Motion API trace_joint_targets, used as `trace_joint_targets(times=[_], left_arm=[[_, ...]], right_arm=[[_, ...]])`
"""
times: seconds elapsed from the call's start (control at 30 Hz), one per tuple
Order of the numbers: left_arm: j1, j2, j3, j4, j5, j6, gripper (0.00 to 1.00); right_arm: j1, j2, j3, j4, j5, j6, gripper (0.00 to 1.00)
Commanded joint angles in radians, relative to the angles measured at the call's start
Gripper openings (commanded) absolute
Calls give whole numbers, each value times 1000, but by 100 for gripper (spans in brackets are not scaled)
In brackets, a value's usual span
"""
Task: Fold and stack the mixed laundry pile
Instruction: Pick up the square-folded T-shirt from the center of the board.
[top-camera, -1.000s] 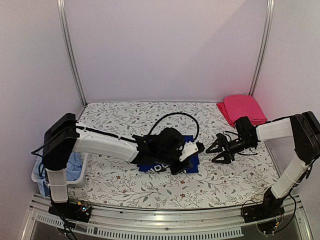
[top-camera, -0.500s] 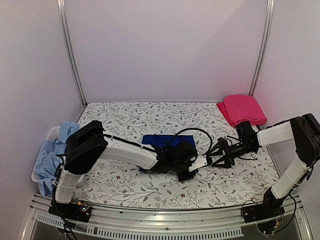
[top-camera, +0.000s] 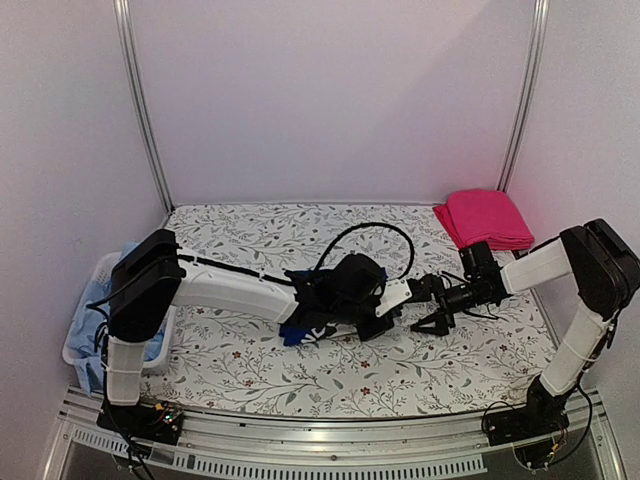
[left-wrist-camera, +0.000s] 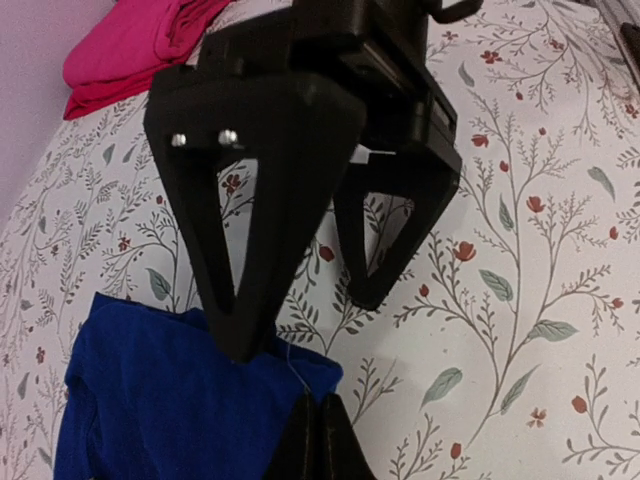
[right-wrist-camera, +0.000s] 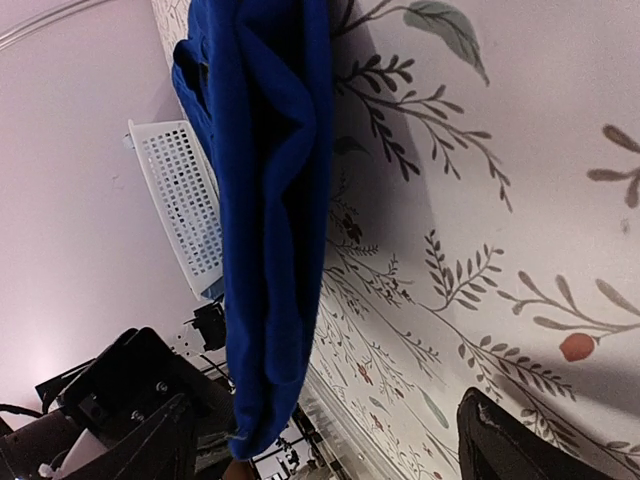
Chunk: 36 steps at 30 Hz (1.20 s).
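The royal-blue shirt (top-camera: 300, 328) lies folded mid-table, mostly hidden under my left arm in the top view. My left gripper (left-wrist-camera: 320, 440) is shut on its right corner (left-wrist-camera: 300, 385). My right gripper (left-wrist-camera: 305, 325) faces it from the right, open wide. Its fingers (left-wrist-camera: 240, 300) stand on either side of that same blue corner, over the floral cover. The right wrist view shows the shirt's folded edge (right-wrist-camera: 270, 250) between the spread fingers (right-wrist-camera: 500, 440). A folded red-pink garment (top-camera: 485, 218) lies at the back right. A light-blue shirt (top-camera: 92, 310) fills the basket.
The white perforated basket (top-camera: 75, 350) sits on the table at its left edge. The floral table cover (top-camera: 470, 350) spans the work surface. My left arm's cable (top-camera: 370, 232) loops above the shirt. Pale walls close in the back and both sides.
My left gripper has closed at the blue shirt's right corner and the arm has shifted over the shirt. My right gripper has opened wider and moved left to that corner.
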Motion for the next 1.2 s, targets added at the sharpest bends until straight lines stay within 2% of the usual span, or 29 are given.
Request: trace_joint_targets(times=[0.0, 0.2, 0.33, 0.5, 0.67, 0.8, 0.87, 0.9, 1.0, 1.1, 1.13, 1.17], left_arm=[[17, -49, -6, 49, 29, -22, 0], [16, -49, -5, 48, 35, -23, 0], [18, -47, 0, 49, 33, -17, 0], [21, -52, -2, 58, 39, -14, 0], [27, -51, -3, 56, 41, -8, 0], [34, -49, 4, 53, 30, -16, 0], [40, -55, 10, 40, 8, -46, 10], [44, -62, 11, 28, -8, -68, 19], [66, -102, -12, -3, -61, -142, 53], [99, -170, -70, -11, -74, -209, 76], [112, -195, -92, -14, -72, -228, 95], [122, -217, -111, -17, -75, -240, 99]], right_arm=[[68, 54, 55, 156, -15, 131, 89], [102, 118, 112, 258, 33, 271, 83], [120, 152, 146, 281, 80, 342, 69], [149, 232, 204, 299, 84, 360, 61], [155, 297, 241, 308, 80, 360, 43], [155, 317, 293, 246, 90, 330, 13], [154, 326, 379, 79, 122, 224, 3], [154, 331, 441, -25, 146, 164, 0], [153, 355, 621, -328, 265, -93, 0], [140, 381, 756, -546, 380, -283, 0], [134, 386, 793, -590, 426, -323, 0], [129, 393, 827, -630, 473, -373, 0]])
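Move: The T-shirt's raised right edge runs forward from the left gripper, which already holds its near corner; the edge's middle is about 5 cm ahead of the left hand and 2 cm lower. From the right hand that spot lies about 4 cm ahead, 6 cm left and 2 cm lower. The left gripper is some 5 cm left and 2 cm back of the right hand, and the pink stack roughly 20 cm ahead and 15 cm right of it. Keep the left gripper shut on the T-shirt's near right corner, lift it about 2 cm and hold still. Slide the open right gripper left and forward, some 7 and 6 cm, around the raised edge, dip slightly, and pinch it. Then carry it about 7 cm forward and upward while the left opens wide, lets go and eases forward-left. ##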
